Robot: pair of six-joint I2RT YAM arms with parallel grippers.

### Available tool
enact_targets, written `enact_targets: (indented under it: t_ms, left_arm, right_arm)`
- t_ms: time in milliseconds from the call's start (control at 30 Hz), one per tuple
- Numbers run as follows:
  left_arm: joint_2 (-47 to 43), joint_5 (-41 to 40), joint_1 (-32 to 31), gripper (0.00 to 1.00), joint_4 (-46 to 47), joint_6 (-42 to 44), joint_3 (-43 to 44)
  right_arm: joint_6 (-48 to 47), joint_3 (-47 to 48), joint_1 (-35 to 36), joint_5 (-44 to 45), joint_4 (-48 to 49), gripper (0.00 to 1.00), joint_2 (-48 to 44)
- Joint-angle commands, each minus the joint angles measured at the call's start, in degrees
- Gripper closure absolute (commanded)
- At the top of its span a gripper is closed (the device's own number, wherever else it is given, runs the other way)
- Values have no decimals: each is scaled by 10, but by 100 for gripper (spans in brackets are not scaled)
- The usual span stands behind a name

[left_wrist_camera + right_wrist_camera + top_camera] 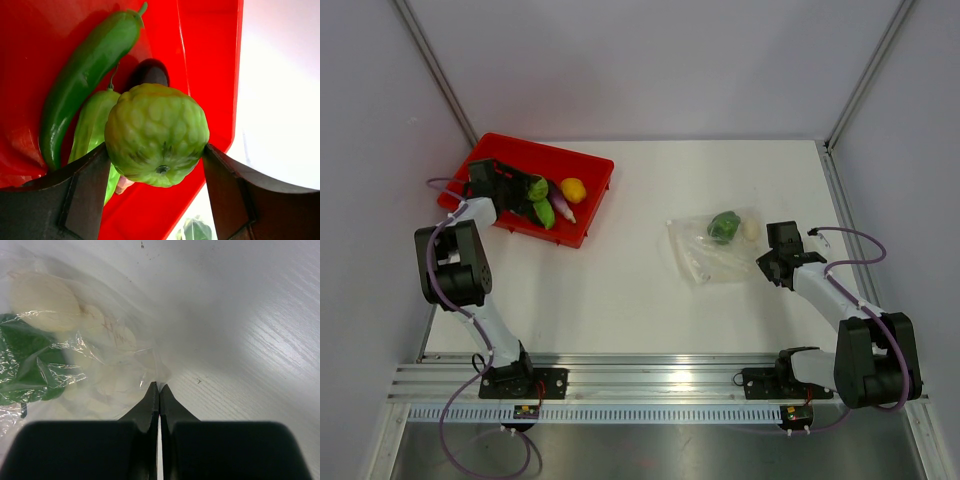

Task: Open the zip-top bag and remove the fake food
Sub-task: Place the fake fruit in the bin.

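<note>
My left gripper (527, 194) hangs over the red tray (535, 158), open around a bumpy green fruit (156, 132) that fills the span between both fingers. Under it in the tray lie a long green chili (85, 75), another green piece (90, 125), a round yellow one (573, 189) and a purple one (563, 208). The clear zip-top bag (715, 250) lies flat right of centre, with a dark green piece (724, 226) and a pale piece (751, 230) inside. My right gripper (159, 386) is shut, its tips pinching the bag's edge (156, 371) on the table.
A wall of the red tray stands near the bumpy fruit. White tabletop (640, 290) stretches between tray and bag. Grey walls and metal posts close in the back and sides. A slotted aluminium rail (650, 385) runs along the near edge.
</note>
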Motion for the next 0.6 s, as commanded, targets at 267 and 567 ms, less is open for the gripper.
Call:
enact_targets:
  t_ms: [267,567]
  left_arm:
    - [10,2,10,13,-41,2,17]
    - [-25,-20,9,1,-81,8,24]
  right_arm:
    - [-7,14,-3,-2,20,100,-3]
    - [-11,16,-3,0,16,100,-4]
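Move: The left hand already holds the round green fruit low inside the bin. The free patch of bin floor it is meant for lies about 6 cm below, some 2 cm left and 1 cm ahead. The pale green melon lies about 5 cm back and 2 cm right, the eggplant 6 cm right and 3 cm back, and the yellow fruit 9 cm right, level with the hand, all some 5 cm lower. From the right hand that patch is roughly 59 cm left and 18 cm ahead. The left fingers let go of the round green fruit, spreading from their hold to fully open while the hand stays almost in place. As they open, the hand sinks about 2 cm towards the bin floor and eases back about 1.5 cm towards the pale green melon, the fingers tipping roughly 5 degrees further down. ##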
